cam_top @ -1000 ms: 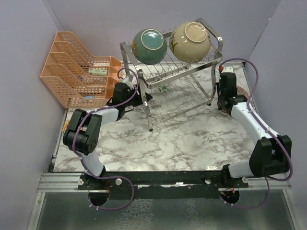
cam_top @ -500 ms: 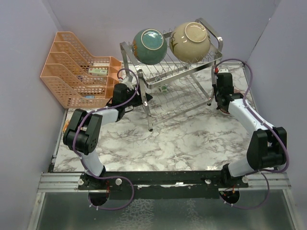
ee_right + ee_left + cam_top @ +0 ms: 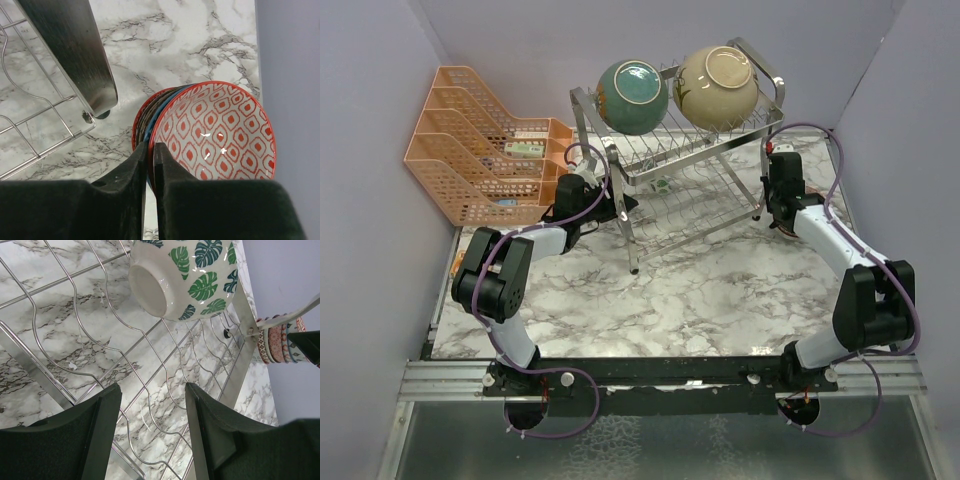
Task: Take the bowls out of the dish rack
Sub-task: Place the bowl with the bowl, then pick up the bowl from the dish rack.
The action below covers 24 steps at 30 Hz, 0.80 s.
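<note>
The dish rack (image 3: 680, 215) is a silver two-tier wire frame; a teal bowl (image 3: 632, 95) and a cream bowl (image 3: 717, 87) lean on its top tier. My left gripper (image 3: 151, 387) is open at the lower tier, its fingers on either side of bare wires. A white bowl with green leaves (image 3: 185, 275) lies on that tier a little ahead of it. On the table by the rack's right leg, my right gripper (image 3: 151, 150) is shut on the rim of a small red-patterned bowl (image 3: 215, 132). That bowl sits nested on top of a stack of small bowls (image 3: 145, 117).
An orange mesh organizer (image 3: 480, 145) stands at the back left, close to the left arm. The rack's shiny leg (image 3: 75, 50) is just left of the right gripper, and the right wall (image 3: 295, 60) is just past the bowls. Marble tabletop (image 3: 680, 290) lies in front of the rack.
The right arm has shifted slightly left and back toward the rack's right leg. The left arm and the bowls on the rack have not moved.
</note>
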Each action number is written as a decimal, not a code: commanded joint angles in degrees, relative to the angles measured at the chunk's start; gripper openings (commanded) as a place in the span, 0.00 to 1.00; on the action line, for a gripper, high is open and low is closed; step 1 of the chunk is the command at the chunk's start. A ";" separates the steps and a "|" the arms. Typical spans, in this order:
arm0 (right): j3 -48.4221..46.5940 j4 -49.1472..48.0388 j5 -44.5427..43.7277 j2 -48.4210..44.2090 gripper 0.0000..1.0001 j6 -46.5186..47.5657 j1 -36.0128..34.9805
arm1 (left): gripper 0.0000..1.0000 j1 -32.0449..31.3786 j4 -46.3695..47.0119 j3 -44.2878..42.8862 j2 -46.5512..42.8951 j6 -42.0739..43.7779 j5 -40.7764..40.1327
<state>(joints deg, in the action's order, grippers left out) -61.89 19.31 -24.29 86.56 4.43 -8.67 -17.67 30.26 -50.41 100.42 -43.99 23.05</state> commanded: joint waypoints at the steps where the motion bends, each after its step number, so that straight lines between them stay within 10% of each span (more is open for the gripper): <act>1: -1.22 -0.77 -0.47 -0.24 0.15 -0.38 0.25 | 0.58 0.42 -5.65 1.85 2.58 1.42 0.69; 14: 0.12 -1.45 2.79 -9.38 0.33 -0.20 0.18 | 0.58 0.42 -5.70 1.79 2.72 1.48 1.03; 24: 12.09 -13.62 43.32 -21.69 0.34 -14.86 0.20 | 0.58 0.48 -5.40 1.63 2.68 1.86 1.46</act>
<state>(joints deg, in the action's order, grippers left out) -56.29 15.00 -4.21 67.22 -0.25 -8.51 -17.56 30.41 -50.41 100.53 -43.92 23.79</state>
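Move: The right fingers still hold the rim of the red-patterned bowl, which sits on top of the bowl stack; its middle lies about 3 cm ahead, 5 cm to the right and 3 cm below that hand. The rack's near right foot is some 4 cm ahead, 4 cm to the left and 11 cm down. The leaf bowl in the rack lies roughly 9 cm ahead, 27 cm left and 6 cm lower. From the left hand, the red-patterned bowl is about 38 cm to the right, 1 cm ahead and 2 cm below. Spread the right fingers to about a third open so they let go of the red-patterned bowl's rim, holding the hand in place as they part. Then lift clear of the stack, straight up at first and gathering speed, some 8 cm in all, and swing about 6 cm left towards the rack while the fingers tip up, the left side rolls up and the hand turns counter-clockwise, each 15 degrees or so. ##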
